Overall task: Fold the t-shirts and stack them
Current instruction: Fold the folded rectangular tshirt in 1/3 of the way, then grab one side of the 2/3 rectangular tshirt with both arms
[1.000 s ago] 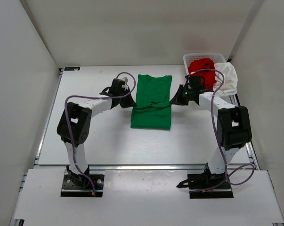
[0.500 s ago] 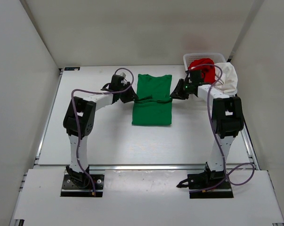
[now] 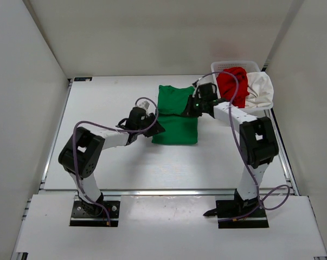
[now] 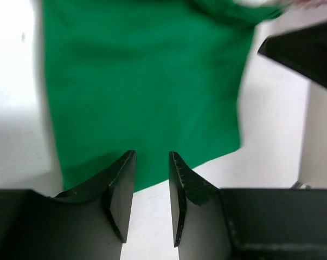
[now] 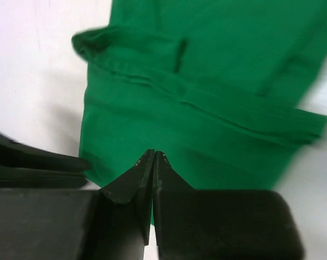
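The green t-shirt [image 3: 175, 115] lies flat and partly folded in the middle of the table, its creased folds showing in the right wrist view [image 5: 206, 103]. My left gripper [image 3: 155, 129] sits low at the shirt's near left corner, open, with the green cloth's hem and bare table showing between its fingers [image 4: 152, 158]. My right gripper [image 3: 192, 107] hovers over the shirt, in from its right edge, shut with nothing visible in it [image 5: 154, 155]. The red t-shirt [image 3: 232, 85] and the white t-shirt [image 3: 261, 89] are bundled in the basket at the back right.
The white mesh basket [image 3: 233, 65] stands in the far right corner, the white shirt spilling over its right side. White walls enclose the table on three sides. The right arm's dark link [image 4: 309, 49] shows ahead of my left gripper.
My left gripper has let go, opened and drawn back from the shirt's left edge to its near left corner. My right gripper opened, shut again and moved inward from the right edge.
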Robot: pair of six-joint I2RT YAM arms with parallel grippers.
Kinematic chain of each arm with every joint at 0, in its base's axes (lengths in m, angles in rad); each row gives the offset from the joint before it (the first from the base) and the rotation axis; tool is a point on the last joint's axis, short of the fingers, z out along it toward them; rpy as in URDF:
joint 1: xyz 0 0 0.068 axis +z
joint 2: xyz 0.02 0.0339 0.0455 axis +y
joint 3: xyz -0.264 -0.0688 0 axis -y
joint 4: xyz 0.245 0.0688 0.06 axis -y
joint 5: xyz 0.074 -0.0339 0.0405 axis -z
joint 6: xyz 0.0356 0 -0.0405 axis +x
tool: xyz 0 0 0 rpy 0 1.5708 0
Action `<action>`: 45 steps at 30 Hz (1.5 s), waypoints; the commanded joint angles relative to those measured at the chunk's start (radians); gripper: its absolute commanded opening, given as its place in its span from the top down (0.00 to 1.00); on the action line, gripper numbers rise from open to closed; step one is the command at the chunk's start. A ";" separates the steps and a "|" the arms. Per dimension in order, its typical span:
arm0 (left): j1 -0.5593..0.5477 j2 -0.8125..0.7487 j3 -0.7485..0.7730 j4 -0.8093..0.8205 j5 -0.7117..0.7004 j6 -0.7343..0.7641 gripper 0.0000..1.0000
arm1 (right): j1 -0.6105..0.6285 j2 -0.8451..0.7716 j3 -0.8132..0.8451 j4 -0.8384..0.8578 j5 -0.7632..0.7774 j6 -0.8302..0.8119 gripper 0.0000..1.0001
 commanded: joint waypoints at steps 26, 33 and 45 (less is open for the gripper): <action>0.066 -0.073 -0.020 0.043 0.065 -0.020 0.57 | -0.083 0.193 0.424 -0.119 -0.030 -0.065 1.00; 0.131 0.194 0.262 -0.008 0.100 -0.063 0.60 | -0.095 -0.005 -0.025 0.132 -0.138 0.073 1.00; 0.214 0.412 0.491 -0.096 0.088 -0.017 0.60 | -0.145 -0.040 -0.347 0.261 -0.171 0.102 1.00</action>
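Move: The t-shirt's near left corner is about 5 cm back and 3 cm left of the left gripper, 5 cm below. The left end of the loose edge lies some 12 cm ahead of that gripper and 2 cm left. From the right gripper, the middle of the loose edge is about 5 cm ahead, 4 cm left and 8 cm down; the near panel's right edge is 5 cm back and 5 cm right. Lower the left gripper onto the near panel, fingers still part open, and stroke back towards the near left corner, then hop forward about 17 cm and come down at the left end of the loose edge. Bring the closed right gripper down and sweep forward across the loose edge, about 10 cm, then lift it back some 15 cm and down to the near panel's right edge. ##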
